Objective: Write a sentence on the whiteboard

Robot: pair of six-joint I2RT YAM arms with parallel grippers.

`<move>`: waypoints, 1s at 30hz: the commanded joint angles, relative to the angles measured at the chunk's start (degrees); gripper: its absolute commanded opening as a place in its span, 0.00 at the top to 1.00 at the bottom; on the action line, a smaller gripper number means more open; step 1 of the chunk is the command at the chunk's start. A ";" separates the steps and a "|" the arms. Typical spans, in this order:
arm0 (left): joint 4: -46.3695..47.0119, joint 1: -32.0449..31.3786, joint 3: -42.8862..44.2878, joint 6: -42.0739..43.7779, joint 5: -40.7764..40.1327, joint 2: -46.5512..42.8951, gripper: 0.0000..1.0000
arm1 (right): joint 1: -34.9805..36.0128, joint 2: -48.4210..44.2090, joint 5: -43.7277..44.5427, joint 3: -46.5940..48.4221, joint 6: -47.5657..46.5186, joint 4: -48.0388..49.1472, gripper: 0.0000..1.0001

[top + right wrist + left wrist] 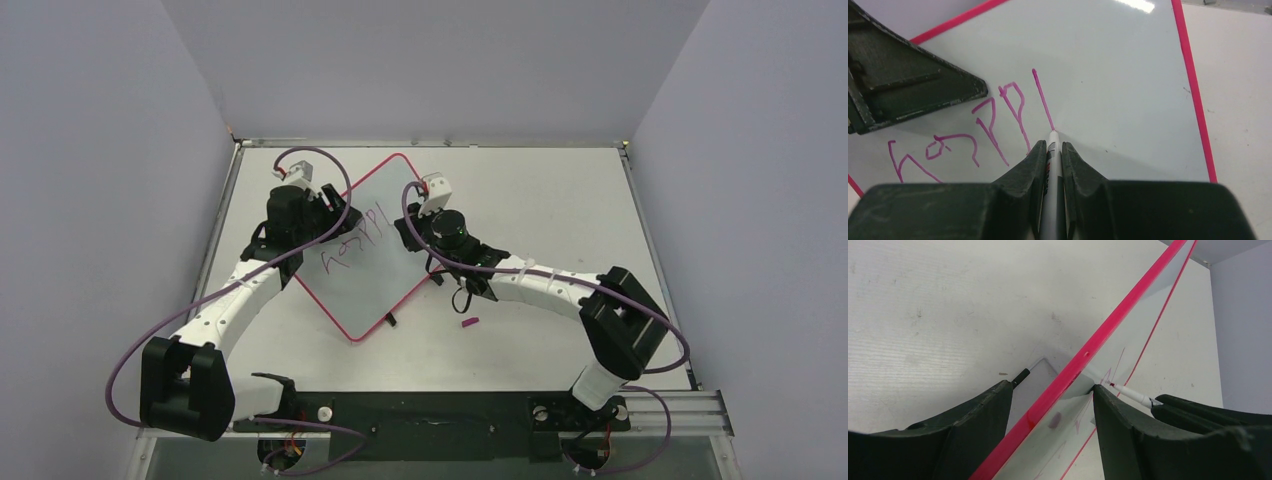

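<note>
The whiteboard [372, 280], white with a thin red-pink frame, is held up at a tilt, turned like a diamond over the table. The sentence [358, 240] on it is purple-magenta and reads "happ" plus one stroke [990, 122]. My right gripper [1052, 145] is shut on a white marker [1053, 165] whose tip touches the board at the foot of the last stroke. My left gripper [1053, 390] grips the board's upper-left edge, with one finger on each side of the red frame [1073, 367]. The marker [1130, 393] also shows in the left wrist view. The left gripper [913, 85] also shows in the right wrist view.
A small magenta marker cap [468, 322] lies on the white tabletop right of the board's lower corner. A small black clip [390, 320] sticks out from the board's lower right edge. Grey walls close in the table on three sides.
</note>
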 commanded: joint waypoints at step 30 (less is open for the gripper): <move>4.01 -1.30 -0.98 3.80 0.84 -0.03 0.53 | -0.96 7.06 -0.39 18.29 -1.16 -4.87 1.00</move>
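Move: The whiteboard spot next touched, above the slanting fifth stroke, lies about 7 cm ahead, 7 cm left and 4 cm above the right hand; the stroke's middle is 5 cm ahead, 5 cm left, 1 cm up. The last "p" sits some 4 cm ahead and 7 cm left, nearly level. The left gripper is roughly 2 cm ahead, 12 cm left, 4 cm higher. From the left hand, the spot is 5 cm ahead, 5 cm right, about level. The fifth stroke is run on a little, the right hand drawing the held marker back about 1 cm; then the hand lifts the nib off the whiteboard, rising some 11 cm while easing forward and left, wrist tipping up slightly. It then comes down about 5 cm, still forward and left, setting the nib on the board beyond the stroke's upper end. The left hand keeps its hold on the board's upper edge. ##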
